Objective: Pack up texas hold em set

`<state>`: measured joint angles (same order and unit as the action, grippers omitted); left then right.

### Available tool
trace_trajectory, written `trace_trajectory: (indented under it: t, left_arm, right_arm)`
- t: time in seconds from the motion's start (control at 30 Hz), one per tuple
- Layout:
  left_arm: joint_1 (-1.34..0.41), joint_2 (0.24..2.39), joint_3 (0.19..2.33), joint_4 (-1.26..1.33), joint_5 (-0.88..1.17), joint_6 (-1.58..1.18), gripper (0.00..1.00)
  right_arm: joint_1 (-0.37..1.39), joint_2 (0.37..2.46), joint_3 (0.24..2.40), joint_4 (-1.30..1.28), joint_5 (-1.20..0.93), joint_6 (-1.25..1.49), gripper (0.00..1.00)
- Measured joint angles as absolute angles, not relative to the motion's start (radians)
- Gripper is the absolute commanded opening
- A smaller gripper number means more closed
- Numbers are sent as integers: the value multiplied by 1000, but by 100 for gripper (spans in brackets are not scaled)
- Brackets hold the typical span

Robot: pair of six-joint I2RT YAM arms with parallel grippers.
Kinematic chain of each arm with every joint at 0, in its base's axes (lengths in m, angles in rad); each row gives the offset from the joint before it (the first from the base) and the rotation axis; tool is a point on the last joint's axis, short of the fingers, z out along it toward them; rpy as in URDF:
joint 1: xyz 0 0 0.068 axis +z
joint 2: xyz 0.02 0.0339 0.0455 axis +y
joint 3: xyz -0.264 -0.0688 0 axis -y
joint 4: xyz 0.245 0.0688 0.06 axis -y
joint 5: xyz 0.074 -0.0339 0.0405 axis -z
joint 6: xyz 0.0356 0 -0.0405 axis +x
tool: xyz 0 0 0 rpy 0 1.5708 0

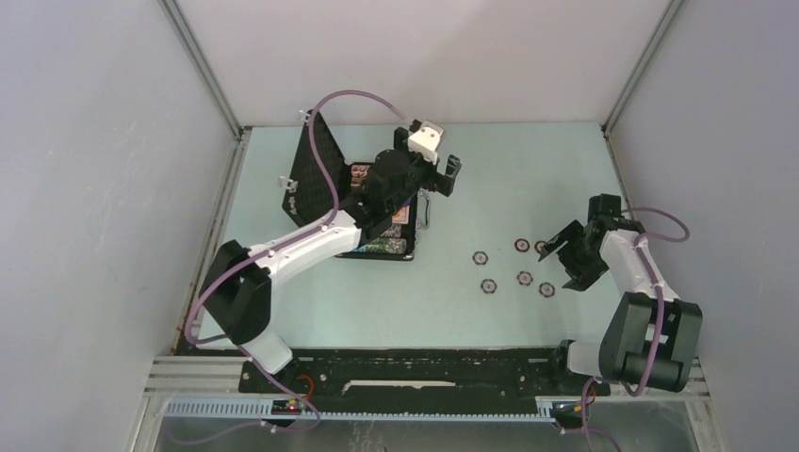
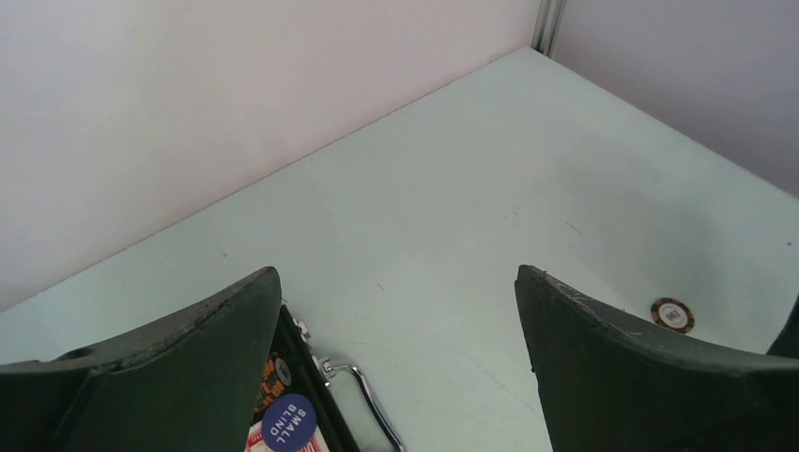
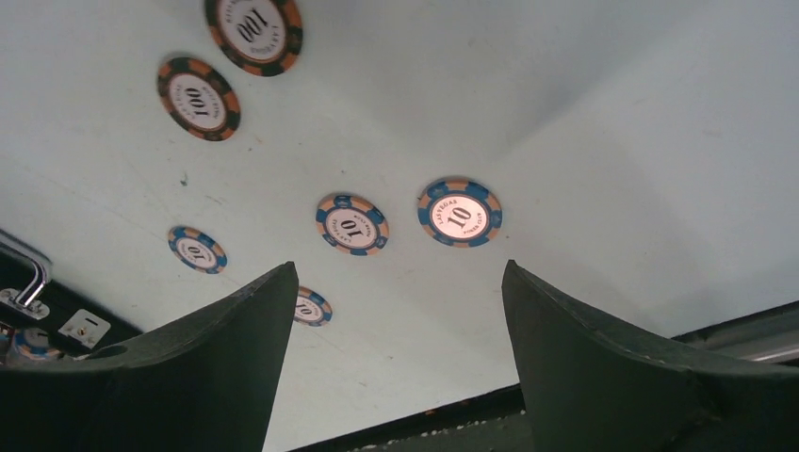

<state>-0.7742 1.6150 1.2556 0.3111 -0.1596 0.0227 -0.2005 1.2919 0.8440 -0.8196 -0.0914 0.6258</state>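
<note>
The black case (image 1: 377,247) of the texas hold em set lies open at the left of the table, its lid (image 1: 316,169) standing up. Inside it are chip rows, the red-backed deck and a blue "small blind" button (image 2: 288,422). Its silver handle (image 2: 363,395) faces right. My left gripper (image 1: 441,184) hovers open over the case's right edge, with nothing between its fingers (image 2: 188,367). Several loose chips (image 1: 524,278) lie on the table to the right. My right gripper (image 1: 563,259) is open just right of them and holds nothing. Its wrist view shows "10" chips (image 3: 459,213) and "100" chips (image 3: 198,98) ahead.
Pale walls enclose the table on the left, back and right. A black rail (image 1: 424,367) with both arm bases runs along the near edge. One stray chip (image 2: 672,314) shows past the left gripper's right finger.
</note>
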Motion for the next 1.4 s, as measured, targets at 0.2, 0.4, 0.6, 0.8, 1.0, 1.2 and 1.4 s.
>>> trace_trajectory:
  t: [0.2,0.4,0.6,0.8,1.0,1.2,1.4]
  left_arm:
    - [-769,1659,1256,358,-154,67,100]
    - [-769,1678,1256,359,-155,97,100]
    - [-769,1678,1256,372,-162,114,100]
    - [-769,1678,1256,379,-168,116,100]
    - [-769,1678,1256,380,-177,124,100]
    - [-769,1678,1256,380,-181,132,100]
    - [-767,1678,1256,383,-190,132,100]
  right_arm:
    - [-209,1417,850,-862,-107,705,87]
    - [-216,1579,866,-885,-102,763,86]
    - [-222,1580,870,-889,-60,794,85]
    - [-229,1580,871,-889,-47,815,79]
    - [-229,1581,871,-876,-47,839,75]
    - [-229,1594,862,-854,-50,859,66]
    - [-230,1594,856,-850,-56,876,63]
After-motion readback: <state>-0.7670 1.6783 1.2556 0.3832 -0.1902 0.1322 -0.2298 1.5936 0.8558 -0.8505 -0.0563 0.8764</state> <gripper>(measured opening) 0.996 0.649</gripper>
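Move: The nearest blue-rimmed 10 chip lies flat, about 7 cm below the right hand and 2 cm behind it, neither left nor right. A second 10 chip lies some 5 cm left of the hand and 1 cm ahead. Two orange 100 chips lie about 9 cm ahead, one 1 cm to the left and the other 6 cm left. From the left hand, the nearest 10 chip is roughly 19 cm back, 27 cm right and 29 cm lower. The nearest 10 chip has the right hand come down over it, about 6 cm and slightly back, mostly early on; the wrist tips some 20 degrees until the fingers point nearly straight down and twists about 15 degrees clockwise. Low at the table, its fingers narrow partway around the chip without gripping it. The empty left hand, wide open, eases about 2 cm forward and slightly down. ##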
